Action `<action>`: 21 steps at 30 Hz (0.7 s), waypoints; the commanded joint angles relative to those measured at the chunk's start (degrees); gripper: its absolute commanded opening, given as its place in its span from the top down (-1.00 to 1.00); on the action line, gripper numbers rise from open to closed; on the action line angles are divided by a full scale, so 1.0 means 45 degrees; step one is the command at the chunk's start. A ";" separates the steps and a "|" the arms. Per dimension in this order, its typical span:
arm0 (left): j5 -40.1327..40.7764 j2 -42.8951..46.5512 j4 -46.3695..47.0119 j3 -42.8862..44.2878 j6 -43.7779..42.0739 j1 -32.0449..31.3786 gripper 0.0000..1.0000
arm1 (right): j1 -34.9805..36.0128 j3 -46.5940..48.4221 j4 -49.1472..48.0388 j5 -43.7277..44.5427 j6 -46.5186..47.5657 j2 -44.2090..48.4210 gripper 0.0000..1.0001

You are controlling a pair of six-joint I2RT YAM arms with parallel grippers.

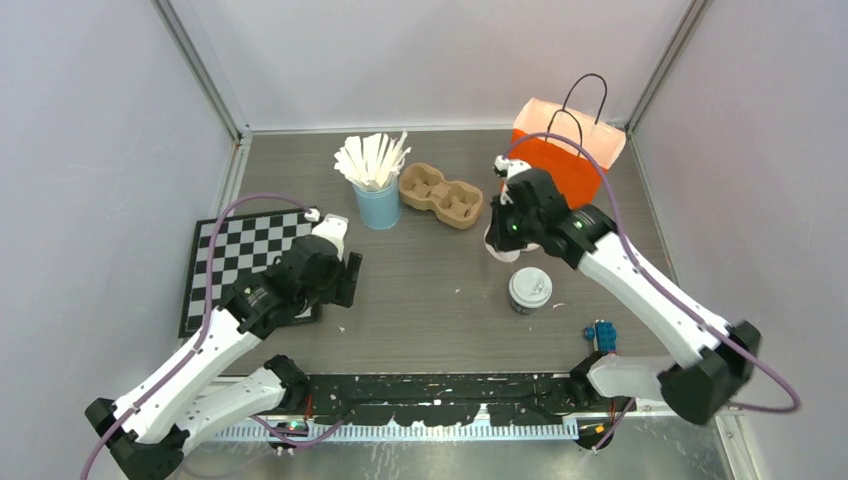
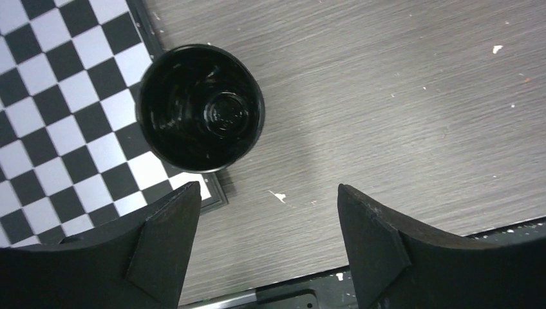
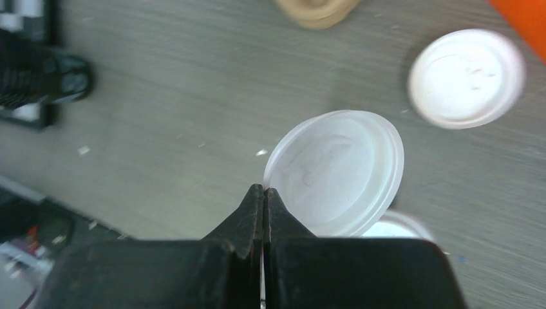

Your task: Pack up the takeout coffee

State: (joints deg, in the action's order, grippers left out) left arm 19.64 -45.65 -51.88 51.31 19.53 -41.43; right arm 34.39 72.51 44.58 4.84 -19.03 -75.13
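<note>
A dark cup with no lid [image 2: 201, 106] stands on the corner of the checkerboard [image 2: 51, 116], just ahead of my left gripper [image 2: 268, 190]. That gripper is open over bare table, holding nothing. In the top view my left gripper [image 1: 350, 275] covers this cup. My right gripper [image 3: 264, 188] is shut on the rim of a white lid [image 3: 335, 170], held above the table [image 1: 497, 245]. A lidded takeout coffee cup [image 1: 529, 289] stands just to its near right, and its edge shows under the held lid [image 3: 402, 226]. Another white lid [image 3: 467, 77] shows blurred near the orange bag.
The orange bag [image 1: 565, 150] stands open at the back right. The brown cardboard cup carrier [image 1: 440, 195] lies left of it, beside a light-blue cup of white sticks [image 1: 377, 205]. A small blue object [image 1: 602, 335] sits near the right arm's base.
</note>
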 commanded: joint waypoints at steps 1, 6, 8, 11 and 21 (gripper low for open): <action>0.0952 -0.0512 -0.0160 0.0969 -0.0713 0.0117 -0.54 | 0.0217 -0.1619 -0.1699 -0.3077 -0.1319 0.2601 0.99; 0.0120 -0.1236 -0.0302 0.1293 -0.0736 0.0682 -0.44 | 0.0281 -0.3522 -0.3551 -0.5335 -0.2912 0.5200 1.00; -0.0267 -0.1446 -0.0162 0.1238 -0.0834 0.0993 -0.41 | 0.0296 -0.4054 -0.3932 -0.5912 -0.3429 0.5995 0.99; -0.0734 -0.1793 0.0028 0.1233 -0.1069 0.1433 -0.35 | 0.0316 -0.4590 -0.4161 -0.6621 -0.3840 0.6771 0.99; -0.2604 -0.3514 0.1012 0.1583 -0.2150 0.3332 0.06 | 0.0378 -0.5582 -0.5050 -0.7833 -0.4489 0.7904 1.00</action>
State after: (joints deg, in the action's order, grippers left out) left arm 11.94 -59.48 -50.96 55.53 13.23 -28.12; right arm 35.64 47.53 25.50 -27.42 -37.71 -40.80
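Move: The black cup stands about 7 cm ahead of my left hand, 4 cm to its left, its middle some 9 cm lower. The chessboard's middle is 12 cm ahead and 24 cm left; the blue stirrer pot is 24 cm ahead, 7 cm right. From my right hand, already holding a white lid, that cup is 36 cm left and 2 cm back. The lidded coffee is 8 cm back and 9 cm right, the spare lid 10 cm ahead and 10 cm right. I draw my right hand back about 14 cm and up half as far, away from the spare lid, keeping the pinch on my lid while the wrist rolls some 40 degrees so the fingers swing from pointing down towards my left. My left hand eases forward about 4 cm, first rising slightly, then sinking towards the black cup's rim, its open fingers narrowing and tipping a little further down. ##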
